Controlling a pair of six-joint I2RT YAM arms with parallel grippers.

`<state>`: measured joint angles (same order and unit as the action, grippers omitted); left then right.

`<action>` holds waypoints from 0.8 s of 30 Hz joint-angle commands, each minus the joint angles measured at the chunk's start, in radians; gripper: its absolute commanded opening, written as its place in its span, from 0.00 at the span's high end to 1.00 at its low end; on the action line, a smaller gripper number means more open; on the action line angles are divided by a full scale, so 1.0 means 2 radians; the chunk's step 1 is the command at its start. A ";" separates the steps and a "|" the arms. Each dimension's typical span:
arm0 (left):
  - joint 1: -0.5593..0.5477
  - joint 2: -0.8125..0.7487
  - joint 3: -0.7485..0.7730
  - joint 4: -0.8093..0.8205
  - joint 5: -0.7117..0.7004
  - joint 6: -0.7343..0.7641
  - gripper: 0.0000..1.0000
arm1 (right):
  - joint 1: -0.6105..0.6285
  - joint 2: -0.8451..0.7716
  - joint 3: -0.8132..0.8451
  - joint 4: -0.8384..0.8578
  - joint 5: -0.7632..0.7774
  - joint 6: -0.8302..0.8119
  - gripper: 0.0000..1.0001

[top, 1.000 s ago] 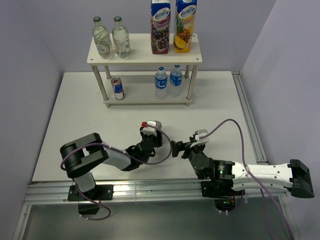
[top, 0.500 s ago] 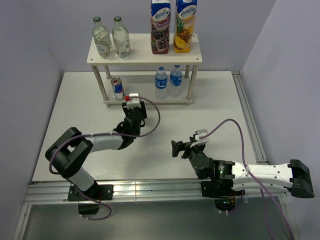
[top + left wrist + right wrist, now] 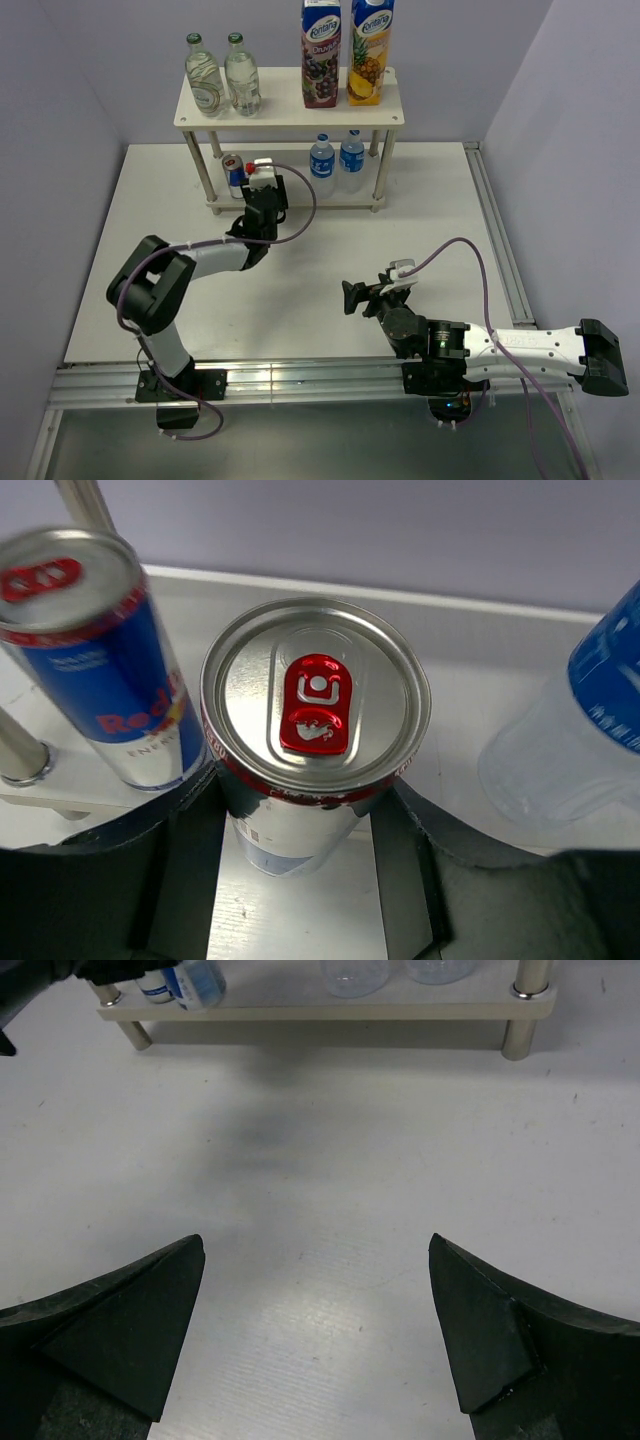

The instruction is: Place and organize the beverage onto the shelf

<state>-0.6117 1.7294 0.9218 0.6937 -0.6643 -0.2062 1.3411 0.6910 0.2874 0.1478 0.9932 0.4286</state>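
Note:
My left gripper [image 3: 262,182] is shut on a silver-blue-red can [image 3: 315,695], its dark fingers [image 3: 190,825] on either side of the can's body. It holds the can at the front of the shelf's [image 3: 290,112] lower board, just right of a second can [image 3: 233,172] [image 3: 90,660]. Whether the held can rests on the board I cannot tell. Two blue-capped water bottles [image 3: 321,165] stand further right on that board. Two green-capped glass bottles [image 3: 203,75] stand on the top board. My right gripper [image 3: 352,297] [image 3: 315,1330] hovers open over bare table, nothing between its fingers.
Two tall juice cartons [image 3: 321,50] stand on the top board's right half. A thin white shelf post [image 3: 20,750] is just left of the standing can. Walls close in behind and to both sides. A metal rail [image 3: 500,240] runs along the table's right edge.
My left arm has carried the can from the middle of the table up to the shelf's lower board, beside the other can. The right arm has not moved.

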 commanded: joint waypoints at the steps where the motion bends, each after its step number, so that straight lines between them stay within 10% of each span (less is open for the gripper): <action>1: 0.008 0.023 0.048 0.041 0.008 0.009 1.00 | -0.002 -0.002 0.006 0.019 0.003 -0.002 0.00; 14: 0.024 0.077 0.110 0.040 0.000 0.016 0.98 | -0.004 0.007 0.007 0.021 0.000 -0.003 0.00; 24: 0.030 0.073 0.101 0.031 -0.002 0.000 0.04 | -0.003 0.007 0.007 0.023 0.000 -0.003 0.00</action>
<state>-0.5529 1.9129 1.0985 0.7139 -0.6655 -0.1967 1.3407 0.7036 0.2874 0.1650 0.9787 0.4278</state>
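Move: The can in the left hand goes to the free spot on the lower board, about 5 cm straight ahead of the hand; the board's surface is roughly 10 cm below. The can already on the shelf stands some 7 cm to the left and 5 cm ahead, its middle about 3 cm lower. The nearer water bottle is roughly 13 cm to the right and 5 cm ahead, its middle about level. From the right hand the spot lies some 26 cm ahead, 28 cm left and 8 cm down. Down by nearly 2 cm at first, then forward about 5 cm in all, the left hand carries the upright can in over the lower board's front edge, into the gap beside the standing can. The wrist barely turns; at the end the fingers open wide, letting go of the can's sides, as the hand eases up slightly. ##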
